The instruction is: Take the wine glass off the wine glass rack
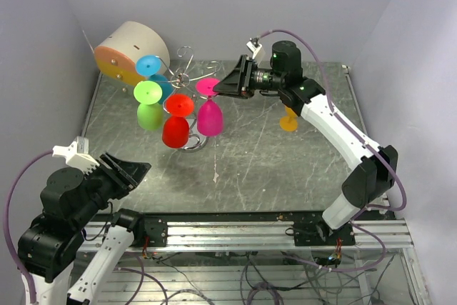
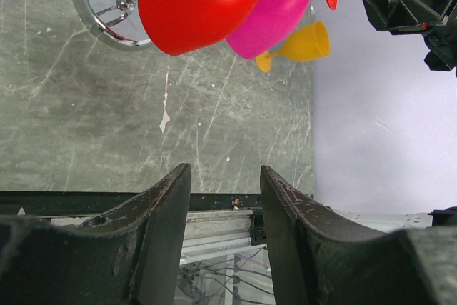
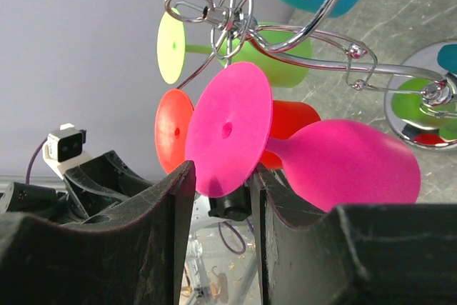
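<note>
The silver wire wine glass rack (image 1: 187, 76) stands at the back left on its shiny round base (image 3: 428, 105). Pink (image 1: 210, 116), red (image 1: 177, 123), green (image 1: 148, 105) and blue (image 1: 151, 68) wine glasses hang upside down from it. My right gripper (image 1: 218, 88) is at the pink wine glass's round foot (image 3: 228, 130). The foot's lower edge sits between its fingertips (image 3: 182, 176), which are still apart. The pink bowl (image 3: 357, 162) hangs to the right. My left gripper (image 2: 225, 176) stands open near the table's front left, well away from the rack (image 2: 107, 19), with nothing in it.
An orange wine glass (image 1: 288, 121) stands upright on the table under the right arm, to the right of the rack. A beige-and-orange cylinder (image 1: 128, 51) leans in the back left corner. White walls close in the grey scratched table (image 1: 250, 169) on three sides.
</note>
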Robot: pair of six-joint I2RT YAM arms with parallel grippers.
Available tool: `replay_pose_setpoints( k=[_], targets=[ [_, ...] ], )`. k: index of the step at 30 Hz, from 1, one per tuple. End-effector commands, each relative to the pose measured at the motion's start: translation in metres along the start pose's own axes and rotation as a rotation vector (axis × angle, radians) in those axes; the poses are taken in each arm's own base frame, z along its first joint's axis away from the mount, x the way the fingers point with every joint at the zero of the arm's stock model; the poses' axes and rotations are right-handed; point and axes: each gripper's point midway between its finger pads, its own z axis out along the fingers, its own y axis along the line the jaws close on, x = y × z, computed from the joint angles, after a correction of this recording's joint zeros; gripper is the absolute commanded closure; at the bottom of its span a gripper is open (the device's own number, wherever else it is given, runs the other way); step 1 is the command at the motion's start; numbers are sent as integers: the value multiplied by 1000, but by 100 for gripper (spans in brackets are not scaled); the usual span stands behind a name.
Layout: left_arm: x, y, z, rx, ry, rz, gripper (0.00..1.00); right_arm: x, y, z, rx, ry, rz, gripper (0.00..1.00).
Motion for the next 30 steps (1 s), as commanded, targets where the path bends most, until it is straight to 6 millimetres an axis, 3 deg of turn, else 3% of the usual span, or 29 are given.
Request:
replay_pose_setpoints(
  k=[1, 7, 19, 23, 30],
  targets=[
    [0, 4, -1, -8, -12, -2, 46, -10, 5, 3, -12, -34, -35, 63],
    [2, 6, 0, -9, -10, -13, 46, -17, 4, 7, -12, -58, -40, 66],
    [2, 6, -1, -10, -13, -15, 47, -27, 14, 7, -41, -101, -53, 86],
    [2, 5, -2, -5, -13, -20, 47, -29, 20, 2, -55, -126, -46, 100],
    [1, 4, -2, -5, -14, -26, 47, -31, 32, -8, -61, -157, -35, 100]
  ],
)
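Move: Just to the left of the right hand, about 3 cm, and 1 cm ahead hangs the upside-down pink glass, its foot at finger height between the open fingers and its middle some 8 cm below. The rack's pole stands roughly 11 cm left and 4 cm ahead; the red glass hangs 11 cm left and 4 cm back of the hand. From the left hand, the pink glass lies about 22 cm ahead and 20 cm right, its middle 4 cm lower. Closing on the rim of the pink glass's foot, one finger above it and one below, the right hand eases forward about 2 cm with the fingers still pointing left towards the rack. As they shut to a thin pinch it turns upward, rising about 2 cm with a slight roll. ##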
